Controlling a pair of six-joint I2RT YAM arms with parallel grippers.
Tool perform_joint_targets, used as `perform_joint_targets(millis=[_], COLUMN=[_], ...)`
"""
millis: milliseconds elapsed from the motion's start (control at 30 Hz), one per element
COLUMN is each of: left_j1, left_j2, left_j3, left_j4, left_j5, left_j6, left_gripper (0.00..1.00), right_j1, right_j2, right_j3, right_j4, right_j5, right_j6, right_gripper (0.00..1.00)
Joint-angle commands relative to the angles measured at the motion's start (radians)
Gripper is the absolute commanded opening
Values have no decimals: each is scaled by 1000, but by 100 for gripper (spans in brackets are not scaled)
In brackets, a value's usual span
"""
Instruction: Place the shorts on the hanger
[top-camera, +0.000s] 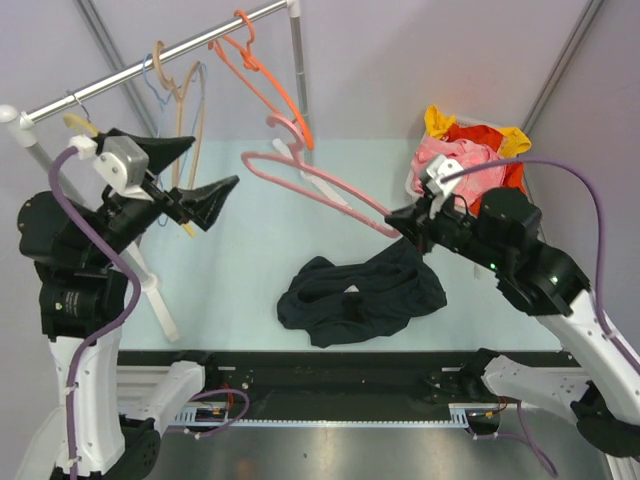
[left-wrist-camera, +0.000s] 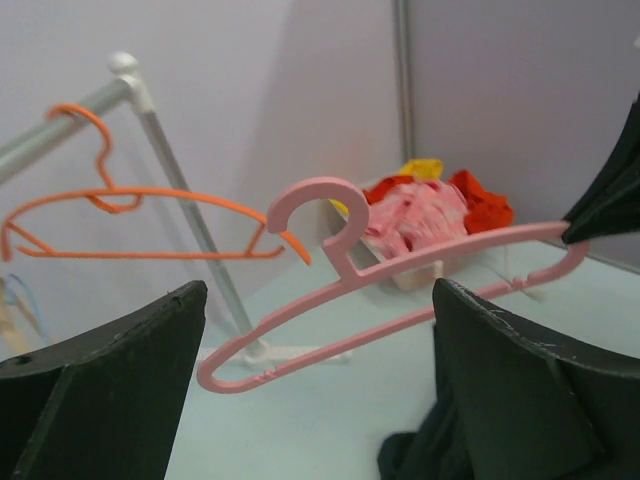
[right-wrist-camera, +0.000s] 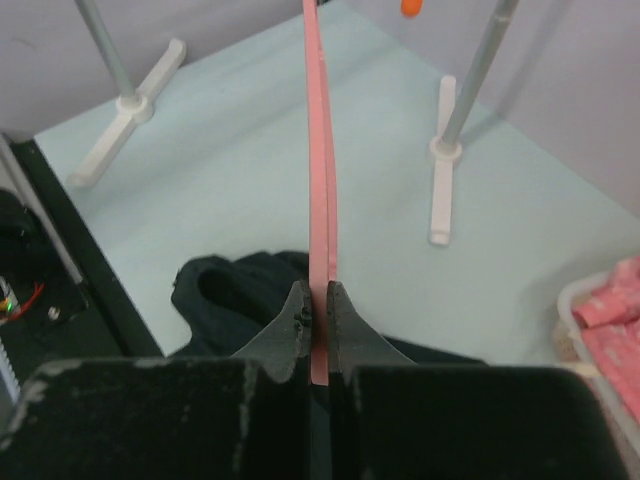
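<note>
The black shorts (top-camera: 360, 296) lie crumpled on the pale green table, also seen in the right wrist view (right-wrist-camera: 235, 300) and the left wrist view (left-wrist-camera: 425, 445). The pale-pink hanger (top-camera: 320, 185) hangs in the air above the table, held by one end. My right gripper (top-camera: 405, 222) is shut on that end (right-wrist-camera: 320, 310), its fingertips (right-wrist-camera: 340, 310) pinching the thin frame. The hanger's hook (left-wrist-camera: 310, 205) faces my left gripper (top-camera: 200, 180), which stands wide open left of the hanger with nothing between its fingers (left-wrist-camera: 500, 370).
A metal clothes rail (top-camera: 150, 60) at the back carries an orange hanger (top-camera: 265, 75) and a beige hanger (top-camera: 180, 90). A white bin (top-camera: 470, 155) of pink, red and yellow garments stands at the back right. The rail's white feet (right-wrist-camera: 440, 190) rest on the table.
</note>
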Motion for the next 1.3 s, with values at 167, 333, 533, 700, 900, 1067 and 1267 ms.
perform_joint_targets(millis=[167, 333, 533, 700, 900, 1067, 1267], left_j1=[-190, -308, -483, -536, -537, -537, -537], left_j2=[-28, -29, -66, -52, -77, -123, -147], left_j3=[-284, -413, -583, -709, -812, -892, -953], left_j4=[-31, -35, 11, 76, 153, 82, 33], left_j5=[142, 97, 13, -41, -119, -49, -13], left_j6=[100, 182, 333, 471, 586, 715, 789], left_gripper=[96, 93, 93, 93, 92, 81, 59], right_j1=[-110, -222, -313, -325, -327, -327, -327], right_j2=[-214, -362, -497, -524, -520, -501, -492], right_j3=[-101, -211, -256, -253, -245, -234, -225], right_j4=[-272, -368, -419, -435, -490, -507, -501], right_j5=[-170, -250, -330, -415, -487, -550, -563], right_j6=[-92, -96, -138, -185, -300, -380, -449], right_gripper=[0, 0, 0, 0, 0, 0, 0])
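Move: The free left end of the pink hanger, whose other end the right hand already holds, lies about 19 cm ahead of the left hand, 4 cm to its right and 18 cm lower. The orange hanger hangs some 25 cm ahead, 8 cm right and about level with the left hand. From the right hand, the shorts lie about 2 cm ahead, 7 cm left and roughly 39 cm below. The left hand sinks some 34 cm and shifts about 10 cm right to the pink hanger's free end, rolling its left side up and swinging clockwise until its fingers point right and down, and near the end the wide-open fingers begin to close around that end. The right hand keeps its pinch and draws the hanger back about 13 cm, down and to the right, then turns some 15 degrees counter-clockwise, bringing the free end to the left hand. ##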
